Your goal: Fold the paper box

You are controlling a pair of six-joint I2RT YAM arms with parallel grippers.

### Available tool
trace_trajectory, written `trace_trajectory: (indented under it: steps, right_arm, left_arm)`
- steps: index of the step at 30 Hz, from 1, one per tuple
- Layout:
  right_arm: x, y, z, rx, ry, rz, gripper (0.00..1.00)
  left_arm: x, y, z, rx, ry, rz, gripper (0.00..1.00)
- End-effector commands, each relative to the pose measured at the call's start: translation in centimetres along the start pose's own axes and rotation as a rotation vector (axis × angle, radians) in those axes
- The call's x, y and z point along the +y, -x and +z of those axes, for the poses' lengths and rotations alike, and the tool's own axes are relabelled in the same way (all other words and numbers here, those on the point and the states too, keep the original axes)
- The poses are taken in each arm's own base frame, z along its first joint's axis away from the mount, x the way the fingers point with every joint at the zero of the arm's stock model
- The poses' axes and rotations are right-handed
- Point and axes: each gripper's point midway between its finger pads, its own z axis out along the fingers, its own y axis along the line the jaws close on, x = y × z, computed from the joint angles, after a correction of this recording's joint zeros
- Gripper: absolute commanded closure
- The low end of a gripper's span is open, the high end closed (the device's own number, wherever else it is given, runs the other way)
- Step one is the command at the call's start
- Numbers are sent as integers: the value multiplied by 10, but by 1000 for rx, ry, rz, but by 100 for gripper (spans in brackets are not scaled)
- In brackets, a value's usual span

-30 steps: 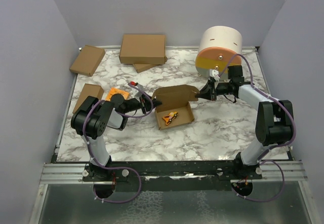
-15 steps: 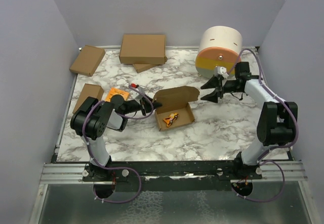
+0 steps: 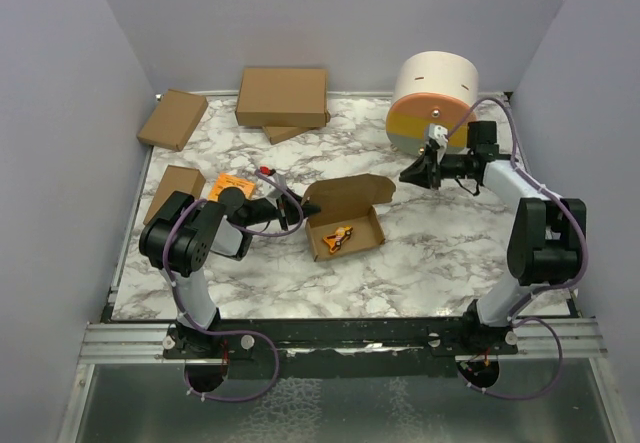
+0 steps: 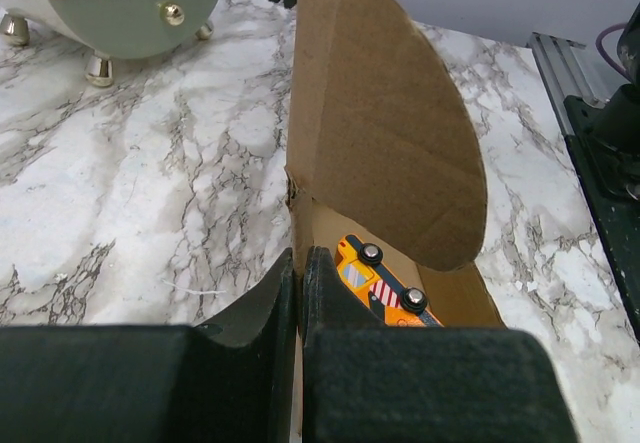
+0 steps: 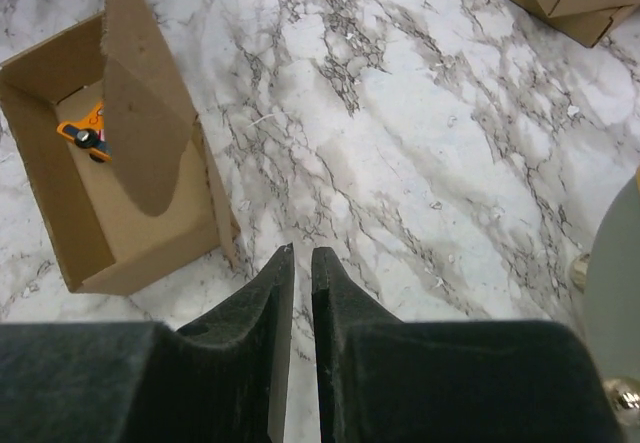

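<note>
The paper box (image 3: 345, 225) is a small oblong brown carton, open, with its rounded lid flap (image 3: 350, 191) standing up at the far side. An orange toy car (image 3: 340, 231) lies inside. My left gripper (image 3: 300, 206) is shut on the left edge of the box's raised lid; in the left wrist view the cardboard runs between the jaws of the left gripper (image 4: 301, 258), with the toy car (image 4: 385, 281) just beyond. My right gripper (image 3: 407, 176) hangs to the right of the box and holds nothing. In its own view the right gripper (image 5: 302, 253) shows only a thin slit over bare marble, with the box (image 5: 100, 203) at the left.
A round white and orange drum (image 3: 432, 103) stands at the back right, close behind my right arm. Larger brown cartons (image 3: 282, 96) (image 3: 173, 119) lie along the back and left. An orange booklet (image 3: 230, 183) and another carton (image 3: 174, 188) lie beside my left arm.
My right gripper let go of the lid flap, pulled back to the right toward the drum, opened and closed again. The lid flap stays half raised. The left gripper has not moved.
</note>
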Motion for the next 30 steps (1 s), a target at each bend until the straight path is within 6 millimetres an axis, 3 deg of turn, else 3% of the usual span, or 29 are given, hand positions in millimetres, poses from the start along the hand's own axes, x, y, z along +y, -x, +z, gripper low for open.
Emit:
trace_trajectory:
  steps: [1, 8, 17, 30]
  right_arm:
    - [-4, -6, 20, -14, 27, 1, 87]
    - [32, -4, 45, -47, 146, -30, 81]
    - [57, 12, 44, -127, 240, -61, 63]
    - [68, 22, 60, -143, 294, -40, 63]
  left_arm:
    - [-14, 48, 5, -127, -81, 255, 100]
    - [-12, 50, 6, -130, -80, 250, 100]
    - [-11, 49, 6, -130, -77, 247, 100]
    - [-13, 49, 7, -127, -92, 236, 100]
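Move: The upright lid's right-hand ear, where the right hand is heading, sits about 5 cm to that hand's left, 3 cm back and 3 cm lower. The paper box's open tray is some 14 cm left, 11 cm back and 10 cm below the right hand; the toy car inside it is 16 cm left, 11 cm back and 9 cm below. From the left hand, still pinching the lid's left end, the ear is about 17 cm right, 3 cm ahead and near level. With open fingers, the right hand comes up to the lid's right ear and straddles its folded end, one finger on each side. It travels about 6 cm left and 4 cm back, dipping a couple of centimetres early, while turning some 15 degrees counter-clockwise and spreading its nearly shut fingers to over a third open. The left hand stays put, keeping its pinch on the lid's left end. ##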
